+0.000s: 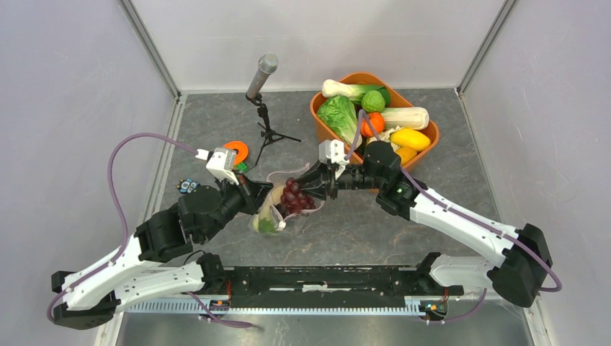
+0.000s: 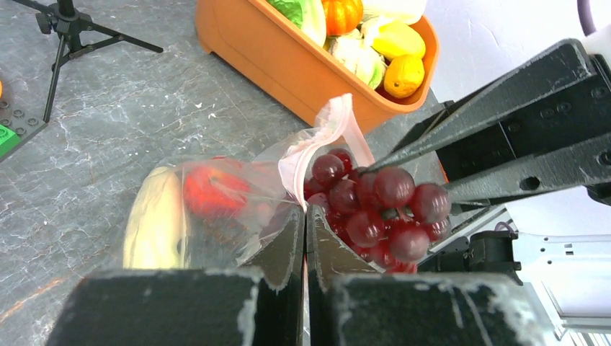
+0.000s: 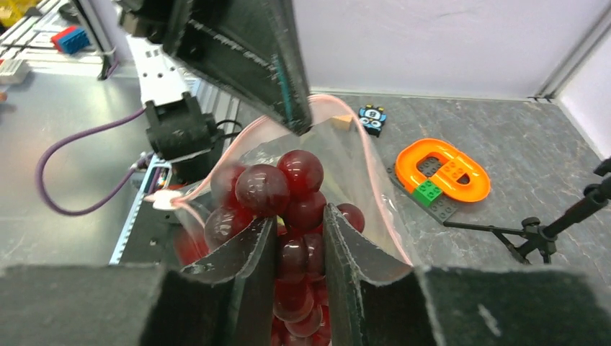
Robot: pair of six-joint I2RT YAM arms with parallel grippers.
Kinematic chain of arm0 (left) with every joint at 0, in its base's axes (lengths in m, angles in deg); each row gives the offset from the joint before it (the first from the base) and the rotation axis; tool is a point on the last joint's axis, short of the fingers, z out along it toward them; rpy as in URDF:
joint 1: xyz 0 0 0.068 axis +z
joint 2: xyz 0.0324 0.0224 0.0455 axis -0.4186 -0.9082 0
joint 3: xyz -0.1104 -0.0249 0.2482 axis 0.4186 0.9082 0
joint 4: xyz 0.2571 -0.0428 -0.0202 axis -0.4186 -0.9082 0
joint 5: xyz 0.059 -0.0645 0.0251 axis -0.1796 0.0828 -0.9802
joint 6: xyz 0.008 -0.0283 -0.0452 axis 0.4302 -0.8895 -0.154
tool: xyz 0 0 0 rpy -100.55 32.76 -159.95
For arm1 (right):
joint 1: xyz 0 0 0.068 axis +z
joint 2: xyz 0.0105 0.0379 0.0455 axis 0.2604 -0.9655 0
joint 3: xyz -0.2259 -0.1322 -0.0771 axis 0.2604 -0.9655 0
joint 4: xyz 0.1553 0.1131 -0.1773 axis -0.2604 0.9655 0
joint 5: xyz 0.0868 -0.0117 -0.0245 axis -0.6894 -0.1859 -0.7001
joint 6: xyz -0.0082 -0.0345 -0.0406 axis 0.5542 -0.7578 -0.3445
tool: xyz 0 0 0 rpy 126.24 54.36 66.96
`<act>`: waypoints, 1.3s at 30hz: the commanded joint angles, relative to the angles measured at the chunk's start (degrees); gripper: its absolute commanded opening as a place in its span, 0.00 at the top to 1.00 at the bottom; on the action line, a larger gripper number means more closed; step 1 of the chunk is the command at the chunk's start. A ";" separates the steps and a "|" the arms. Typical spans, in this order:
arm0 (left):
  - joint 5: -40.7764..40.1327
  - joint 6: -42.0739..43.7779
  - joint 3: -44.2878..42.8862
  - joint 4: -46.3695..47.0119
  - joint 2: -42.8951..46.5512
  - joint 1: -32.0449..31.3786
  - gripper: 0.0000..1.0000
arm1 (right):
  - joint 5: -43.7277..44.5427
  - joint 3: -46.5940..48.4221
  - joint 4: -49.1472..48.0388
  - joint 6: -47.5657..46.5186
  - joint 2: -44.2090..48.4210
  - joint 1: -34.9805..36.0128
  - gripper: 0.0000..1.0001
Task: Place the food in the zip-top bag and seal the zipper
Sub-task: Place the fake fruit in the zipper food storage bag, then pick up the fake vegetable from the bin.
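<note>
The clear zip-top bag point(image 1: 268, 210) hangs above mid-table with its mouth raised toward the right. My left gripper point(image 1: 261, 196) is shut on the bag's near rim point(image 2: 288, 189), holding the mouth up. The pinkish zipper point(image 2: 340, 121) curls above the opening; it also arcs across the right wrist view point(image 3: 376, 189). My right gripper point(image 1: 308, 186) is part open on the dark purple grape bunch point(image 1: 294, 196), which hangs in the bag's mouth point(image 3: 277, 189). A red piece point(image 2: 212, 189) and a pale yellow piece point(image 2: 150, 220) of food lie inside the bag.
The orange tub point(image 1: 431, 141) at the back right holds several more vegetables, among them a lettuce point(image 1: 337, 115). A microphone on a tripod point(image 1: 262, 75) stands at the back centre. An orange ring toy point(image 1: 236, 151) and a small blue toy point(image 1: 188, 186) lie to the left.
</note>
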 commanded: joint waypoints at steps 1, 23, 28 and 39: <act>-2.56 -1.91 -0.10 2.50 0.48 0.03 0.98 | -5.19 2.21 5.00 -6.21 2.60 0.00 0.70; -2.22 -1.98 -0.04 3.75 -0.63 -0.01 0.98 | 30.16 -3.21 3.86 1.72 15.85 0.00 0.32; -0.45 -1.46 -0.02 4.10 -1.56 0.00 0.98 | 57.20 -0.64 14.39 1.46 14.18 -1.25 0.31; 4.24 -1.32 0.16 3.22 -3.08 0.01 0.98 | 47.39 2.24 14.01 10.18 2.33 -19.47 0.23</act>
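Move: The right hand has its fingers around the grapes at the mouth of the zipper bag, whose middle lies about 3 cm to its left, 2 back and 3 below. In the basket the orange pumpkin lies some 21 cm ahead, 22 right and 15 down, the lettuce about 21 ahead, 12 right and 15 down. From the left hand, which still pinches the bag's rim, that mouth is some 8 cm right, 2 back and 4 below. The right hand releases the grapes, turns about 70° clockwise and swings 19 cm right and forward over the basket. ##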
